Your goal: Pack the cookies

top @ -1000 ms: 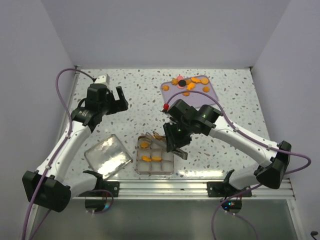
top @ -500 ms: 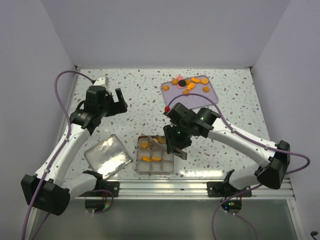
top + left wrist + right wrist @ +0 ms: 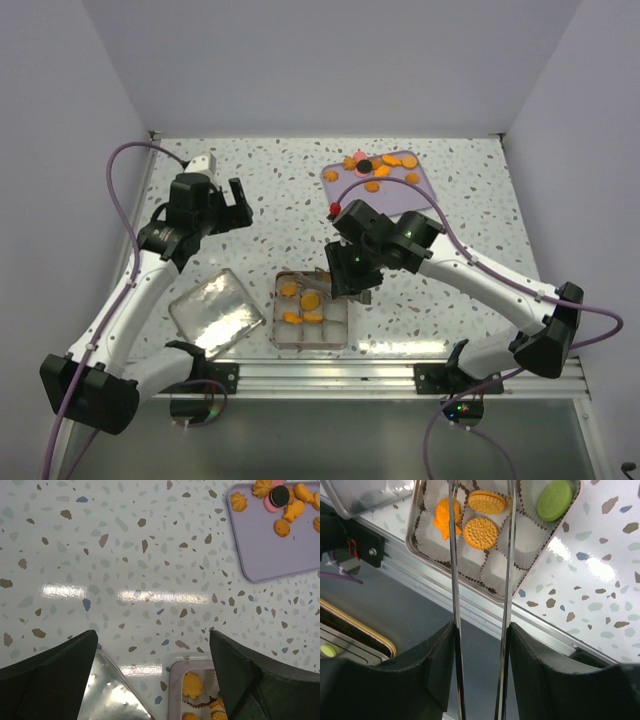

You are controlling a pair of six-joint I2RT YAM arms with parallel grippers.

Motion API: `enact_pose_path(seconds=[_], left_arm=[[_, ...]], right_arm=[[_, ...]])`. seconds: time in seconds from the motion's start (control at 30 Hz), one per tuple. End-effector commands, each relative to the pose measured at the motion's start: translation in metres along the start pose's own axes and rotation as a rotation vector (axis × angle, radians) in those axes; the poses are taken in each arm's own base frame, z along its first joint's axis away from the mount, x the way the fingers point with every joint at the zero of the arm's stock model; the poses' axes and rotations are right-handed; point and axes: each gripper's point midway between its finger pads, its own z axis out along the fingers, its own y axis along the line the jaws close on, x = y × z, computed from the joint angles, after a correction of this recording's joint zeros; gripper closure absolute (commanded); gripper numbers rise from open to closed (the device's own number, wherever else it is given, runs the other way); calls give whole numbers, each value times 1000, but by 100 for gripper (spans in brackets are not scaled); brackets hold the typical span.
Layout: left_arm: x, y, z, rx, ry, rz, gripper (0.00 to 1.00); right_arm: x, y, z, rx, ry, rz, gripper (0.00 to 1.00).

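The cookies lie in two places. Several orange ones, a pink and a dark one (image 3: 378,168) sit on the purple tray (image 3: 405,195), seen also in the left wrist view as cookies (image 3: 280,502) on the tray (image 3: 267,555). The square tin (image 3: 342,322) holds an orange fish (image 3: 445,520), two round orange cookies (image 3: 480,532) and a green one (image 3: 554,500) in white paper cups. My right gripper (image 3: 481,630) is shut on metal tongs (image 3: 452,555), whose two blades stand apart above the tin with nothing between them. My left gripper (image 3: 232,200) hangs open and empty over bare table.
The tin's shiny lid (image 3: 215,312) lies left of the tin, its corner (image 3: 115,700) showing in the left wrist view. The aluminium rail (image 3: 330,372) runs along the table's near edge just below the tin. White walls close in the back and sides.
The tongs' blades have spread apart and an orange cookie now lies in the tin's middle. The right gripper has stayed over the tin. The left arm is almost still.
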Motion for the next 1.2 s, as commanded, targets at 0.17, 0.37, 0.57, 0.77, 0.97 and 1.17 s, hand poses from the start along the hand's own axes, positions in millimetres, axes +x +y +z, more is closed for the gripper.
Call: enact_pose_path(seconds=[0.17,0.37,0.57,0.77,0.97,1.17], left_arm=[[-4,5,-7,-12,-30,15,0],[-7,4,-7,-12,-37,13,0],[-6,4,-7,-10,-34,11,0],[-7,3,-6,-10,-34,10,0],[-6,3,-1,-13,-22,8,0],[-4,3,6,-20,-7,5,0]], right_arm=[[-34,15,-34,-5,-127,5,52],[-56,1,-51,84,-204,-2,51],[-106,-41,-51,136,-243,76,51],[-168,-102,-43,241,-268,176,51],[-206,-164,-21,387,-240,262,51],[-229,-193,3,425,-195,279,51]])
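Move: The small chip cookie on the purple tray seems the next one wanted: from the right hand, which holds the tongs, it lies about 33 cm ahead, 9 cm right and 17 cm below. The fish cookie sits some 4 cm beyond it and 3 cm to its right, the black sandwich cookie 5 cm beyond and 2 cm to its left. From the left hand, the chip cookie is about 16 cm ahead, 35 cm right and 19 cm below. Over the round cookie already set in the box, the right hand first lifts the half-open tongs about 5 cm. It then sweeps them forward and to the right, some 27 cm in all, towards the chip cookie on the tray, sinking again at the end while the wrist turns clockwise by roughly 30 degrees. Its fingers keep the same gap on the tongs. ##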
